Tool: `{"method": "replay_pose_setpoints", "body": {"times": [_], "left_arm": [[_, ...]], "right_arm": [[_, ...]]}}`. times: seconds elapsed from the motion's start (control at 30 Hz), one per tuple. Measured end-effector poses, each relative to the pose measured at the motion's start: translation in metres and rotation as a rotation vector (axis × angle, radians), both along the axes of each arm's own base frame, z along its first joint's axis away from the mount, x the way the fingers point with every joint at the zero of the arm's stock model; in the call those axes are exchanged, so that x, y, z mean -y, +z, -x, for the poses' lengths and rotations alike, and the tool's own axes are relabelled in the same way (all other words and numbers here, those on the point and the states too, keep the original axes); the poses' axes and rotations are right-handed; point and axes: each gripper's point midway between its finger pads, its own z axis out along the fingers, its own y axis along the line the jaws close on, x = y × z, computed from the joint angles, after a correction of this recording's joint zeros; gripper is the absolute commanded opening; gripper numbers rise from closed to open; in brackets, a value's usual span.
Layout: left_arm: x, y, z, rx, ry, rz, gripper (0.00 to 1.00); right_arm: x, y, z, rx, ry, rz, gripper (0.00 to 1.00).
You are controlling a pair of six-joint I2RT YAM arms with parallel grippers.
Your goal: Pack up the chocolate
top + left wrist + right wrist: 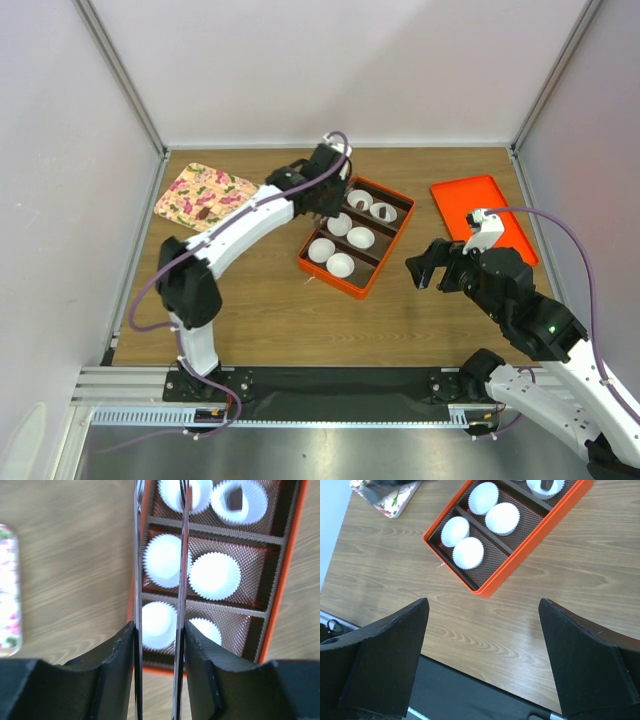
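Note:
Two dark chocolate (234, 498) pieces lie in white paper cups (239, 501) in the far compartment of the orange divided box (387, 260); one piece (547, 484) also shows in the right wrist view. Another dark piece (204, 212) lies on the floral tray (190, 185). My left gripper (325, 192) hovers over the box's far end, its fingers (120, 650) pressed on a pair of metal tweezers (138, 580). The blades stand apart with nothing between them. My right gripper (482, 605) hangs open over bare table, right of the box.
The box (289, 570) holds several empty white cups (215, 576) in its middle and near compartments. An orange lid (483, 215) lies at the back right. The floral tray (7, 590) sits left of the box. Grey walls close in the table.

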Motion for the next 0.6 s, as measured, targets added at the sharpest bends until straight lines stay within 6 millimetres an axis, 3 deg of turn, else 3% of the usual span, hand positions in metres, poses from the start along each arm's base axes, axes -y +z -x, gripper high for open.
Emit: {"method": "replay_pose_setpoints", "body": {"times": [0.13, 0.23, 0.33, 0.43, 0.5, 0.6], "left_arm": [[-0.035, 0.053, 0.001, 0.074, 0.061, 0.052, 0.46], [-0.082, 0.083, -0.002, 0.134, 0.162, 0.086, 0.46], [-0.139, 0.097, 0.0, 0.168, 0.294, 0.108, 0.46], [-0.191, 0.081, 0.01, 0.142, 0.425, 0.099, 0.47], [-0.221, 0.058, 0.022, 0.091, 0.5, 0.07, 0.47], [-0.245, 0.021, 0.038, 0.004, 0.572, 0.032, 0.47]], "right_arm": [[-0.003, 0.0, 0.001, -0.004, 0.011, -0.01, 0.97], [-0.004, 0.001, 0.001, -0.005, 0.014, -0.018, 0.97], [-0.006, 0.001, 0.001, -0.005, 0.02, -0.021, 0.97], [-0.008, 0.001, 0.001, -0.004, 0.028, -0.026, 0.97], [-0.009, -0.002, 0.001, -0.008, 0.034, -0.026, 0.97], [-0.011, -0.005, 0.001, -0.016, 0.04, -0.023, 0.97]]}}
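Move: The chocolate left on the flowered board lies about 33 cm to the left hand's left, some 4 cm ahead and 16 cm below; the board's middle is about 8 cm ahead and 31 cm left. The orange box's middle is roughly 8 cm right and 3 cm back, also some 16 cm below. From the right hand, that chocolate is about 22 cm ahead, 56 cm left and 25 cm below. The left hand, still holding the tweezers, arcs leftward 25 cm towards the flowered board, rising, then sinking, turning counter-clockwise. ##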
